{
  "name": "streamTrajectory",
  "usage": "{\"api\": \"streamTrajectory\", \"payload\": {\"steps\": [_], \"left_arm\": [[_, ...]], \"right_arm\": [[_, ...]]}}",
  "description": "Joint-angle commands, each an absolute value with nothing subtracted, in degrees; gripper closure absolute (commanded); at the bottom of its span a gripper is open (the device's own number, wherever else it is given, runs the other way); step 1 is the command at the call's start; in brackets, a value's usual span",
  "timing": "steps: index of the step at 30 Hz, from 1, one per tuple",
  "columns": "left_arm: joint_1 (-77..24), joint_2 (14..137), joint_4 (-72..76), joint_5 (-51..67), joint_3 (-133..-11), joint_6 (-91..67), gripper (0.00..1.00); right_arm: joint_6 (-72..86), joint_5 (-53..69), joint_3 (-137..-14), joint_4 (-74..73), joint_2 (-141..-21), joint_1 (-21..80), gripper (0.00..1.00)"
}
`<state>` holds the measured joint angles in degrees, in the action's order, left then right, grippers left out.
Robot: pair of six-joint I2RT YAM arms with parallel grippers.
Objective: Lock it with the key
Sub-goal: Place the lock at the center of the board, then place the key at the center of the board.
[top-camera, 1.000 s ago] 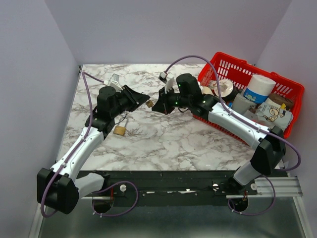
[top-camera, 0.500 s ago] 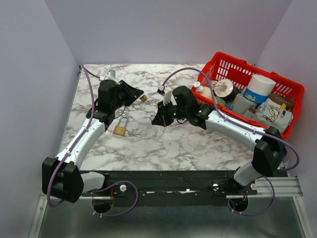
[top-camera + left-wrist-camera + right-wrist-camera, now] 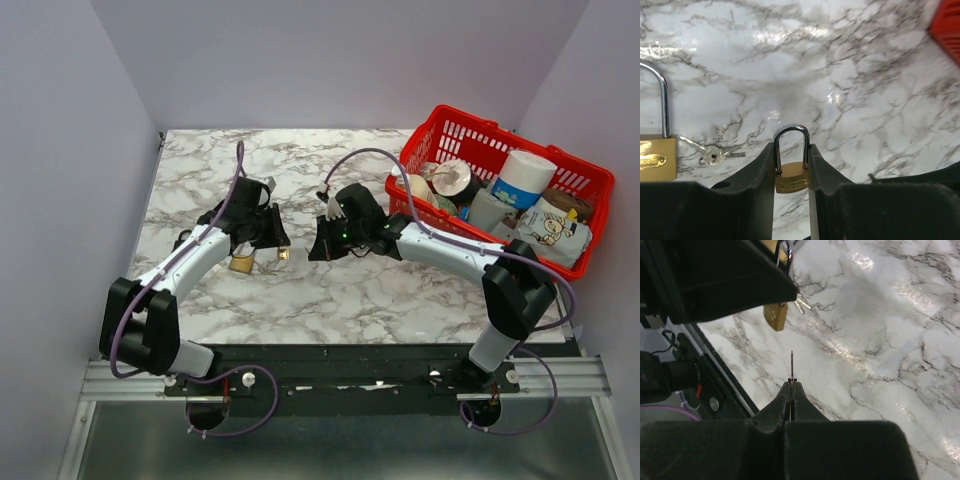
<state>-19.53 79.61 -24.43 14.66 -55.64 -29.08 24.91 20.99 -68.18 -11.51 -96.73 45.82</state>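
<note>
My left gripper is shut on the steel shackle of a small brass padlock and holds it just above the marble table. My right gripper is shut on a thin key. The key's blade sticks out forward, pointing toward the left gripper, a short gap away. In the right wrist view a brass padlock shows under the left gripper's black finger. It is the small padlock that the left gripper holds.
A larger brass padlock lies on the table left of the left gripper, with a small bunch of keys beside it. A red basket full of groceries stands at the right. The table's front edge and rail are close.
My left arm has swung down and toward the near side, bringing the small padlock lower, beside the larger one. My right gripper has moved down and nearer with the key.
</note>
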Motion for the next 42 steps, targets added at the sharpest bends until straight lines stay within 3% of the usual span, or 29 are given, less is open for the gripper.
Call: {"api": "streamTrajectory", "payload": {"steps": [1,18,30,33,37,39,40,42], "left_arm": [[-20.9,83.0,-28.7,12.8,-56.0,-23.0,1.00],[-22.8,97.5,-28.8,8.2,-61.3,-31.6,0.97],[-23.9,101.4,-29.4,6.5,-63.0,-32.0,0.94],[-23.9,102.3,-29.4,6.9,-63.0,-32.0,0.86],[-23.9,102.4,-29.5,6.8,-63.1,-32.0,0.59],[-23.9,102.1,-29.7,6.9,-63.1,-31.9,0.53],[-23.9,101.8,-29.7,6.9,-63.1,-31.8,0.42],[-23.9,101.4,-29.7,6.8,-62.9,-31.6,0.34]], "right_arm": [[29.3,15.0,-69.4,-9.2,-100.1,46.6,1.00],[33.9,11.2,-67.2,-2.1,-109.3,46.8,1.00],[37.4,12.1,-66.4,-1.7,-112.2,47.2,1.00],[37.9,12.2,-66.5,-1.7,-112.6,47.2,1.00],[38.4,12.5,-65.9,-1.8,-112.8,47.1,0.99],[38.7,12.0,-65.5,-1.8,-112.9,47.1,1.00],[38.8,11.8,-65.4,-1.8,-113.0,47.2,0.99],[39.3,10.6,-65.1,-1.8,-113.1,47.1,1.00]]}}
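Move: The bare spot on the marble board for the small lock, already held by the left hand, is about 12 cm below that hand, some 1 cm back and 1 cm to its right. Around it, from the left hand, the keys lie about 5 cm left and 1 cm back, and the big padlock about 10 cm left and level, both some 12 cm lower. From the right hand the spot is roughly 3 cm ahead, 6 cm left and 12 cm below. Left hand lowers the small lock about 10 cm onto the board and opens; the right, still shut, sinks alongside. ##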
